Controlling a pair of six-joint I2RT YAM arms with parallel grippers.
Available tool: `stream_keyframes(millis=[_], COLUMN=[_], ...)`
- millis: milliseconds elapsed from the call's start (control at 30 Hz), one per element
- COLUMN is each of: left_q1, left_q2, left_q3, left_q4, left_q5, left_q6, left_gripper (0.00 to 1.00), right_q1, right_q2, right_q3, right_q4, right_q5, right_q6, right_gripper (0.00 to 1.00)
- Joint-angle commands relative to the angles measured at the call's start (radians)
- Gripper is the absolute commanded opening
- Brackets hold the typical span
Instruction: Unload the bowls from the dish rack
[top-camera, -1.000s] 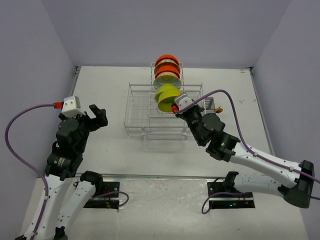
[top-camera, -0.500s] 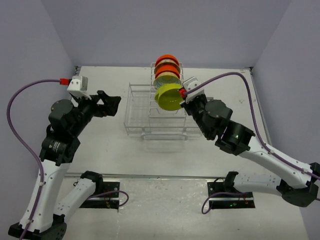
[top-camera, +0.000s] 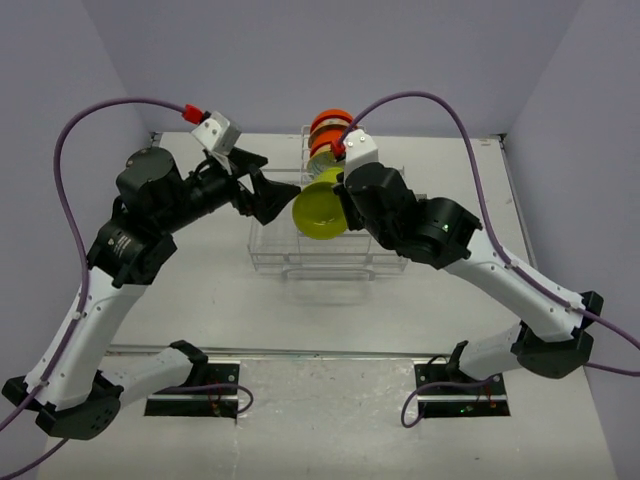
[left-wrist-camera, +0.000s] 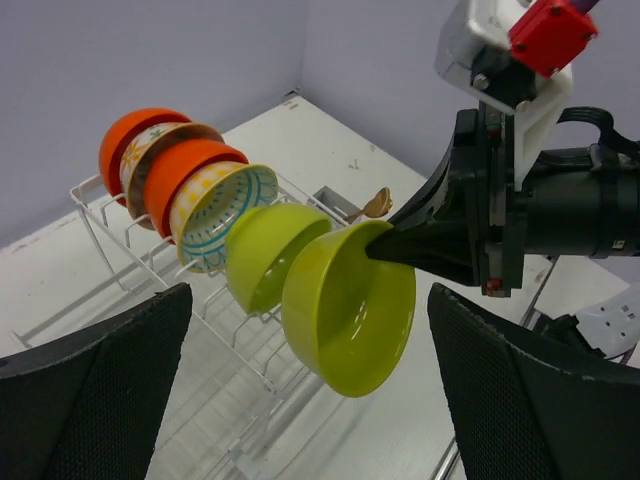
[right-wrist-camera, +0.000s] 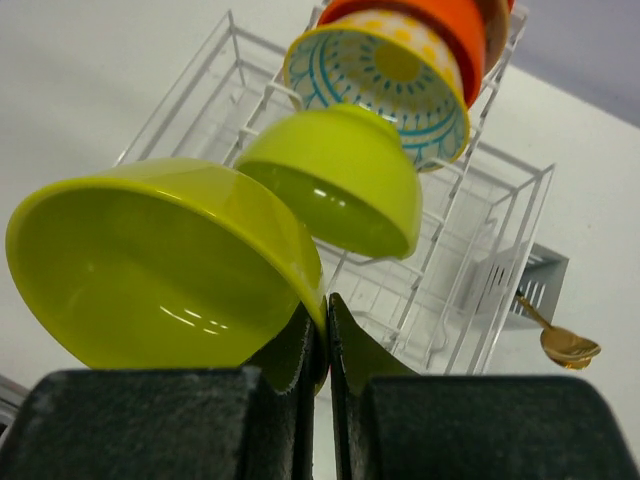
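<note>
My right gripper is shut on the rim of a lime-green bowl, holding it tilted in the air above the dish rack. My left gripper is open right beside that bowl, on its left. In the left wrist view the bowl hangs ahead of the wide-apart fingers, with the right gripper pinching its upper rim. In the rack's slotted section stand a second lime-green bowl, a flower-patterned bowl and orange-red bowls.
A small grey cutlery cup hangs on the rack's right side, with a gold spoon sticking out of it. The rack's low basket part holds nothing I can see. Grey walls close in the table on three sides.
The right gripper kept hold of the lime-green bowl and moved it slightly left. The left arm rose and swung right toward the bowl, still open.
</note>
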Motion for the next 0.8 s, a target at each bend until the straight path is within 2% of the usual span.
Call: stream_keyframes(millis=[0,33,133,367,400,533,600,633,667,767], left_q1=[-0.037,-0.040,-0.052,-0.111,-0.114,-0.124,-0.131,-0.131,-0.132,-0.132], left_q2=[0.037,0.046,0.071,0.122,0.120,0.111,0.108,0.108,0.109,0.114], left_q3=[0.036,0.039,0.048,0.086,0.086,0.083,0.076,0.074,0.077,0.080], left_q4=[-0.042,-0.060,-0.092,-0.158,-0.172,-0.200,-0.204,-0.211,-0.215,-0.221], left_q5=[-0.024,-0.100,-0.207,-0.253,-0.273,-0.313,-0.340,-0.407,-0.434,-0.544], left_q6=[0.112,0.120,0.123,0.141,0.144,0.157,0.149,0.144,0.141,0.117], left_gripper=[1.00,0.98,0.90,0.64,0.56,0.48,0.31,0.09,0.00,0.00], right_q1=[0.003,0.004,0.007,0.035,0.039,0.049,0.053,0.059,0.062,0.075], right_q2=[0.007,0.013,0.033,0.163,0.171,0.191,0.195,0.197,0.197,0.192], right_q3=[0.079,0.096,0.112,0.262,0.283,0.310,0.317,0.320,0.320,0.316], right_q4=[-0.077,-0.083,-0.093,-0.191,-0.195,-0.200,-0.196,-0.191,-0.182,-0.148], right_q5=[-0.029,-0.030,-0.037,0.019,0.028,0.055,0.057,0.059,0.054,0.042], right_q6=[0.133,0.142,0.176,0.225,0.228,0.236,0.239,0.239,0.239,0.239], right_gripper=[0.00,0.00,0.00,0.00,0.00,0.00,0.00,0.00,0.00,0.00])
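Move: The right hand already pinches the lifted green bowl by its right rim, the bowl's middle about 5 cm to its left and 1 cm back. From the open left hand, that held bowl lies about 9 cm right, 3 cm ahead and 9 cm below. The other green bowl, still racked, is some 8 cm ahead of the right hand, 3 cm left and 4 cm lower; the patterned bowl stands about 5 cm beyond that one. The left hand sinks about 8 cm and works some 3 cm forward, rolling its left side up by roughly 20 degrees and turning a little counter-clockwise, while its wide-open fingers close until they pinch the held green bowl's free left rim. The right hand meets it by carrying the bowl about 5 cm to the left with a brief small dip early on, tips slightly farther down, and keeps its shut grip on the right rim throughout. ##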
